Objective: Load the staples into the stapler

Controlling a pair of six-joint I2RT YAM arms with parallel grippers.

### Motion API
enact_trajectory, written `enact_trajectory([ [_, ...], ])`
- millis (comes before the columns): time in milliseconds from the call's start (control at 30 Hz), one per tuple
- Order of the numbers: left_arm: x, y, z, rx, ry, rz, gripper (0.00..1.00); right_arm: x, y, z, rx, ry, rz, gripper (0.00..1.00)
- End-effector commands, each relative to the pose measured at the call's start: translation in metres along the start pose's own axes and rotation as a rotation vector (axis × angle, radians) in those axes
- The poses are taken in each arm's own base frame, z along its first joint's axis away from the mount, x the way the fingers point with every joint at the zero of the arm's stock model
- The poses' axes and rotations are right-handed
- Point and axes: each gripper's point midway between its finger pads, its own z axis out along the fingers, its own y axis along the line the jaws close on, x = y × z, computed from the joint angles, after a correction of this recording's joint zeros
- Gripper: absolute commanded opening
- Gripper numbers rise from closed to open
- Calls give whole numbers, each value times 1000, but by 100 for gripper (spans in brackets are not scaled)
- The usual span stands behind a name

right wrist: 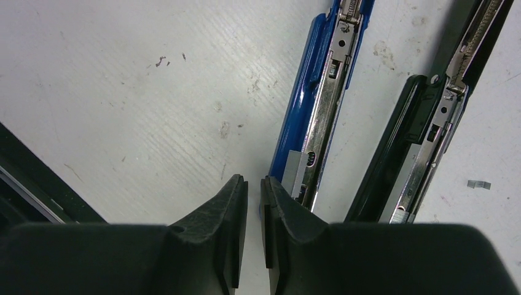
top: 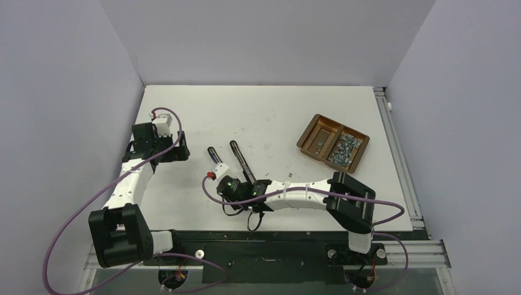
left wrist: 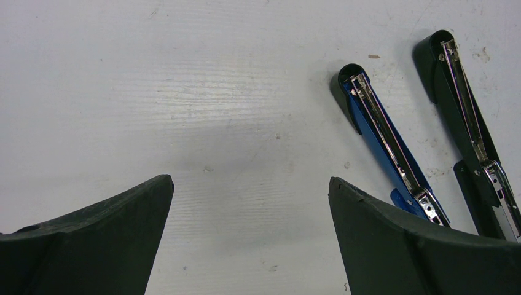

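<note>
Two staplers lie opened flat on the white table, rails up: a blue stapler (top: pixel 212 157) (left wrist: pixel 384 144) (right wrist: pixel 322 104) and, to its right, a black stapler (top: pixel 240 161) (left wrist: pixel 467 117) (right wrist: pixel 424 141). The staples (top: pixel 344 150) fill one compartment of a brown tray (top: pixel 307 136) at the right. One small staple piece (right wrist: pixel 478 184) lies loose beside the black stapler. My right gripper (top: pixel 220 182) (right wrist: pixel 254 181) hovers at the blue stapler's near end, just to its left, its jaws almost together with a thin empty slit. My left gripper (top: pixel 184 147) (left wrist: pixel 249 184) stands wide open over bare table, left of the staplers.
The tray's other compartment holds only a few small staple pieces. Grey walls close in the table on three sides. A metal rail (top: pixel 399 153) runs along the right edge. Purple cables loop from both arms.
</note>
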Motion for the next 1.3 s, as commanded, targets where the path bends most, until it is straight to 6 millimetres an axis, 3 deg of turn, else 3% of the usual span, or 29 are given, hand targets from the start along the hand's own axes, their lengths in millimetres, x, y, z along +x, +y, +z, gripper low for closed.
enact_trajectory([
  [0,-26,-2,-11,3,-84,11,96,-27,3,-8,4,-66,4,17],
  [200,-27,-1,-12,0,-88,11,96,-33,-10,-10,77,-87,25,34],
  [300,-27,-1,-12,-1,-87,10,96,-31,-12,-7,87,-70,22,38],
  [700,-33,3,-13,-8,-97,8,96,-20,-17,10,92,-17,21,38],
  [1267,-37,7,-14,-15,-103,3,96,-8,-18,17,97,18,20,36],
])
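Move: The grey staple strip lying along the front end of the blue stapler is about 2 cm ahead of the right hand, 1 cm to its right and 2 cm below. The blue stapler's middle is roughly 9 cm ahead and 2 cm left; the black stapler's middle lies some 10 cm ahead and 4 cm right, both about 3 cm lower. From the left hand the strip lies about 21 cm right, 15 cm back and 8 cm below. Forward by about 2 cm, the right hand first lifts a good centimetre while its nearly shut fingers part to a bit over a third open. It then drops about 2 cm onto the front end of the blue stapler, one finger either side of the staple strip, and stays there, gap unchanged; whether the pads touch the strip can't be told. ##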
